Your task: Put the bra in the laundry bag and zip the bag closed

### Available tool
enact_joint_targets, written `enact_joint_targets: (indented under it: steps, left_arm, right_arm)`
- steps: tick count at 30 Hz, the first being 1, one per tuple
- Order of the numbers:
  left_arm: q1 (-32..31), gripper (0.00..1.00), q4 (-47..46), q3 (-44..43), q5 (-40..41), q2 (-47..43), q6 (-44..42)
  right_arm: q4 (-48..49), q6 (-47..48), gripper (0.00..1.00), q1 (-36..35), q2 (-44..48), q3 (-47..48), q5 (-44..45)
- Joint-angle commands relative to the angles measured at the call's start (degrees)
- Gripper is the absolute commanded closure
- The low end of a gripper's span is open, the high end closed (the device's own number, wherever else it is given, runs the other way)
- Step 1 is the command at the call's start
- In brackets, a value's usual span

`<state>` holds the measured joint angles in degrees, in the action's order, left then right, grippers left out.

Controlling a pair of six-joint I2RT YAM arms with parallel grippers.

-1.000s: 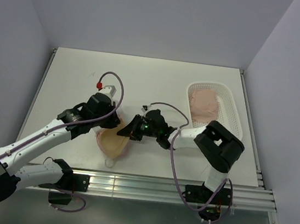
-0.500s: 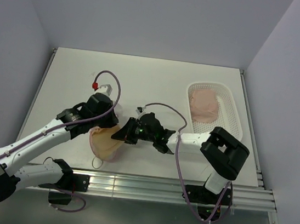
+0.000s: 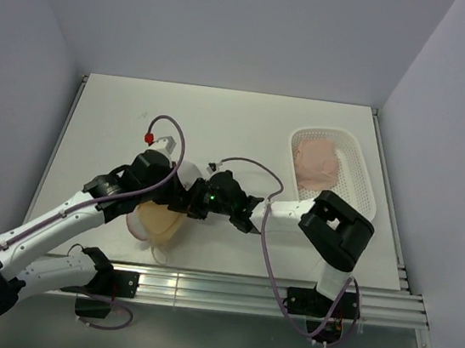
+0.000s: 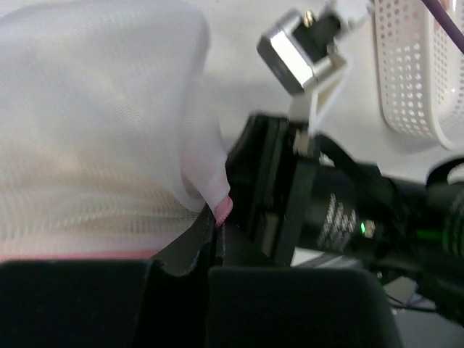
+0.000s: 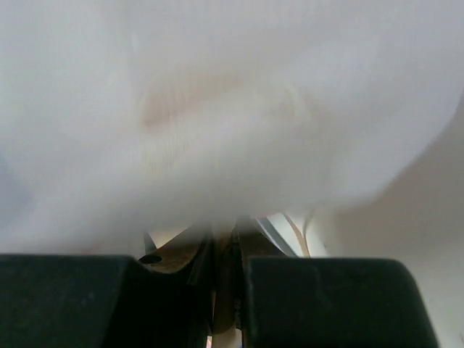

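Note:
The laundry bag (image 3: 154, 220), white mesh with a pink rim, lies near the table's front edge, left of centre. The peach-tan bra (image 3: 160, 216) shows inside it through the mesh. My left gripper (image 3: 175, 192) is shut on the bag's pink rim; the left wrist view shows a pink tab of the bag (image 4: 223, 209) pinched at its tips (image 4: 216, 226). My right gripper (image 3: 189, 204) is right beside it, shut on the bra. Blurred mesh (image 5: 217, 109) fills the right wrist view, and I cannot tell which part of the bra it holds.
A white perforated basket (image 3: 358, 180) stands at the right with a pale pink garment (image 3: 316, 161) in it. The two wrists are nearly touching over the bag. Cables loop above both arms.
The right gripper has moved slightly left with the bag. The bag now lies more under the left wrist.

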<state>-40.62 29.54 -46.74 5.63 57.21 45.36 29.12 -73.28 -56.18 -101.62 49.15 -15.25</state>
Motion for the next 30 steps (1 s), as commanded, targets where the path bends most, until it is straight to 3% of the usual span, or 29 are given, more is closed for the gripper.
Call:
enact_joint_targets:
  steps: [1,12,22,30]
  left_arm:
    - [-1.0,1.0,-0.6,0.9,-3.7,-3.2,2.7]
    - [-1.0,1.0,7.6,-0.3,3.8,-7.6,6.8]
    - [-1.0,1.0,8.1,-1.1,3.6,-6.5,7.5]
    - [-1.0,1.0,10.4,-3.3,8.7,-5.2,6.3]
  right_arm:
    - [9.9,-5.0,1.0,1.4,-0.7,-0.5,4.9]
    - [16.8,-13.3,1.0,4.4,4.3,-8.6,14.5]
    - [25.5,-16.7,1.0,9.4,9.2,-14.2,15.2]
    - [28.2,-18.1,1.0,10.7,14.1,-17.9,14.8]
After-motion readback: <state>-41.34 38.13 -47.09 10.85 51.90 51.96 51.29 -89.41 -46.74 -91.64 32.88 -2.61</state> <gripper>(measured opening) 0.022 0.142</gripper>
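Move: The bra hangs from the right fingers, its middle about 6 cm back and 7 cm to the left of that hand and some 6 cm lower. The laundry bag is bunched around it, its middle about 6 cm left of the right hand and slightly lower, with its white mesh end roughly 8 cm straight ahead. The left hand grips the pink rim; the bag's middle lies about 4 cm to its left and a little below. The bra, still pinched in the right fingers, is swung forward and to the right, about 8 cm each way, then also up some 5 cm in the second half, away from the left hand. The right wrist turns about 25 degrees clockwise while its fingertips tilt upward. The left hand keeps its pinch on the bag's pink rim and eases back, then left, by 2 to 3 cm. ##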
